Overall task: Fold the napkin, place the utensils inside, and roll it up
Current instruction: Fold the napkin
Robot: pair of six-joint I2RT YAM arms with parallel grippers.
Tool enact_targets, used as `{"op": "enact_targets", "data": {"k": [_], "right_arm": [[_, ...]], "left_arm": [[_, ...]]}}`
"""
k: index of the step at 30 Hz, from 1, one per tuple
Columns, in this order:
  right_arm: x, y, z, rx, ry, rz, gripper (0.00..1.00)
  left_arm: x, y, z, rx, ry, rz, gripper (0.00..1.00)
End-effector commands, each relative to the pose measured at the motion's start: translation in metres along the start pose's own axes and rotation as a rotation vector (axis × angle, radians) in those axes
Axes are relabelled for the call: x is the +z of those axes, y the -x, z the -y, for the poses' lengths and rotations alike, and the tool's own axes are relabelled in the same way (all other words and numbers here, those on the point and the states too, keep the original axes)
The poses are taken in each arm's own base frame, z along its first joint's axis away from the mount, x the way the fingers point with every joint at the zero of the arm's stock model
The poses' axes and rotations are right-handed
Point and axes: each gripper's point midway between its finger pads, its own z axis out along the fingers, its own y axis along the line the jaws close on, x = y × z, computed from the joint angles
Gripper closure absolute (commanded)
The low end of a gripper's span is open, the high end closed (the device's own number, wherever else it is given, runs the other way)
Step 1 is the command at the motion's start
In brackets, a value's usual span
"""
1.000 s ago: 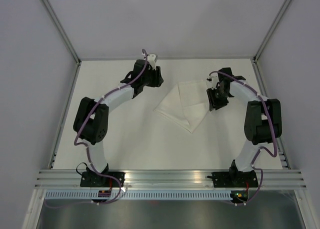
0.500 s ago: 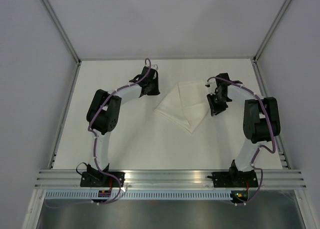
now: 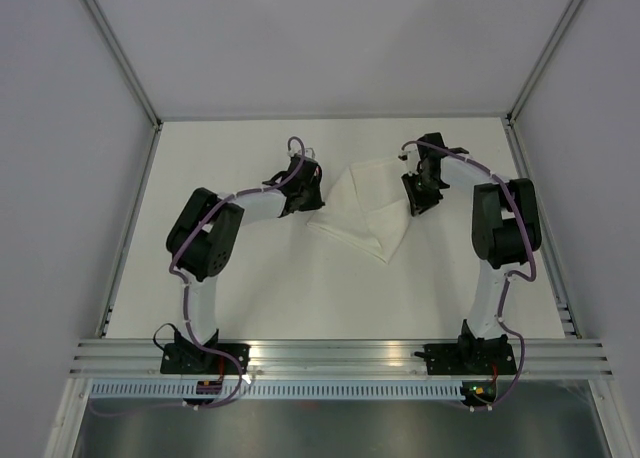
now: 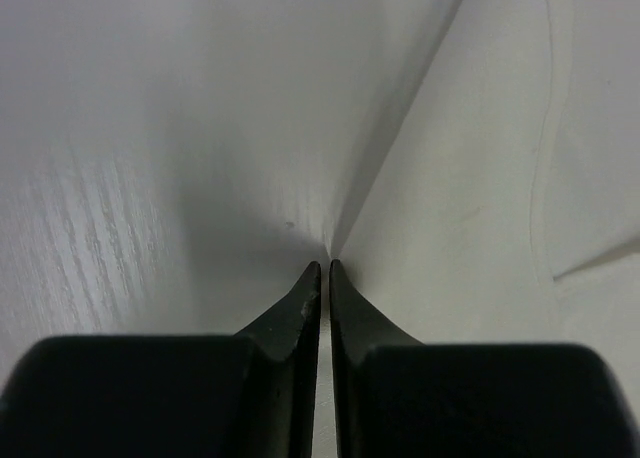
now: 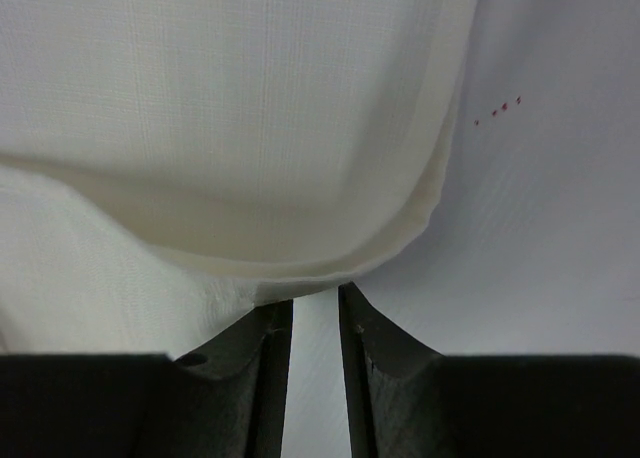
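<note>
The white napkin (image 3: 365, 213) lies folded and rumpled in the middle of the pale table (image 3: 260, 278). My left gripper (image 3: 312, 190) is at its left edge. In the left wrist view the jaws (image 4: 325, 266) are closed to a thin slit on the raised edge of the napkin (image 4: 480, 178). My right gripper (image 3: 413, 200) is at the napkin's right edge. In the right wrist view its jaws (image 5: 315, 296) stand narrowly apart with bare table between them, under a curled fold of the napkin (image 5: 250, 128). The knife is out of view.
An aluminium rail (image 3: 340, 358) with both arm bases runs along the near edge. Pale enclosure walls and metal frame posts (image 3: 120, 48) bound the table at the left, right and back.
The left gripper has come down to the napkin's left edge. The right gripper has moved left and farther, pushing the napkin's right edge inward.
</note>
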Motion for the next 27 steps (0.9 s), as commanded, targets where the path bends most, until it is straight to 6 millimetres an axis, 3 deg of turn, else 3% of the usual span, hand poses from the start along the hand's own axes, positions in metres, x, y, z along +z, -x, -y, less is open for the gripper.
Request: {"op": "enact_targets", "data": {"k": [1,7,14,16,19,20,22,23,24,25,26,27], "right_arm": [[0.021,0.009,0.007,0.010,-0.042,-0.012,0.69],[0.032,0.027,0.010,0.008,-0.055,-0.005,0.69],[0.039,0.039,0.018,0.022,-0.098,0.021,0.68],[0.036,0.040,0.022,0.034,-0.107,0.041,0.63],[0.015,0.045,0.035,0.063,-0.118,0.085,0.56],[-0.001,0.052,0.036,0.064,-0.110,0.125,0.54],[-0.015,0.047,0.047,0.078,-0.121,0.150,0.50],[-0.038,0.057,0.053,0.059,-0.148,0.220,0.49],[-0.047,0.056,0.057,0.046,-0.164,0.245,0.45],[-0.049,0.049,0.058,0.030,-0.174,0.254,0.44],[-0.068,0.052,0.055,-0.008,-0.176,0.299,0.43],[-0.072,0.049,0.052,-0.028,-0.165,0.307,0.42]], "left_arm": [[-0.008,-0.036,-0.008,-0.049,0.073,-0.054,0.89],[-0.023,-0.055,-0.006,-0.067,0.085,-0.048,0.89],[-0.040,-0.055,-0.013,-0.056,0.106,-0.017,0.86],[-0.046,-0.046,-0.015,-0.029,0.114,0.007,0.82],[-0.063,-0.020,-0.012,-0.006,0.096,0.059,0.75],[-0.068,-0.011,-0.011,-0.002,0.087,0.080,0.74],[-0.087,0.013,-0.006,0.024,0.073,0.143,0.71],[-0.092,0.018,-0.008,0.044,0.076,0.157,0.71],[-0.099,0.026,-0.004,0.049,0.063,0.191,0.70],[-0.108,0.035,0.000,0.053,0.040,0.224,0.68],[-0.112,0.034,0.001,0.061,0.028,0.235,0.65],[-0.116,0.041,0.006,0.057,0.000,0.263,0.64]]}}
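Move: The half-folded napkin lies askew between my hands. Its middle is about 10 cm to the right of my left hand and 1 cm back, and its left corner is some 4 cm back and 2 cm left of that hand, all at fingertip height. From my right hand the napkin's middle is about 11 cm left and 1 cm back. The near corner is roughly 13 cm back and 6 cm left of my right hand, the far corner 13 cm ahead and 2 cm left. I swivel the napkin counter-clockwise between my hands, staying low. My left fingertips, still on its left edge, drag back towards me about 6 cm, while my right fingers, against the right edge, push forward just as far. Then I open both grippers somewhat and come off, left hand up and outward to the left, right hand to the right, back and slightly up. ##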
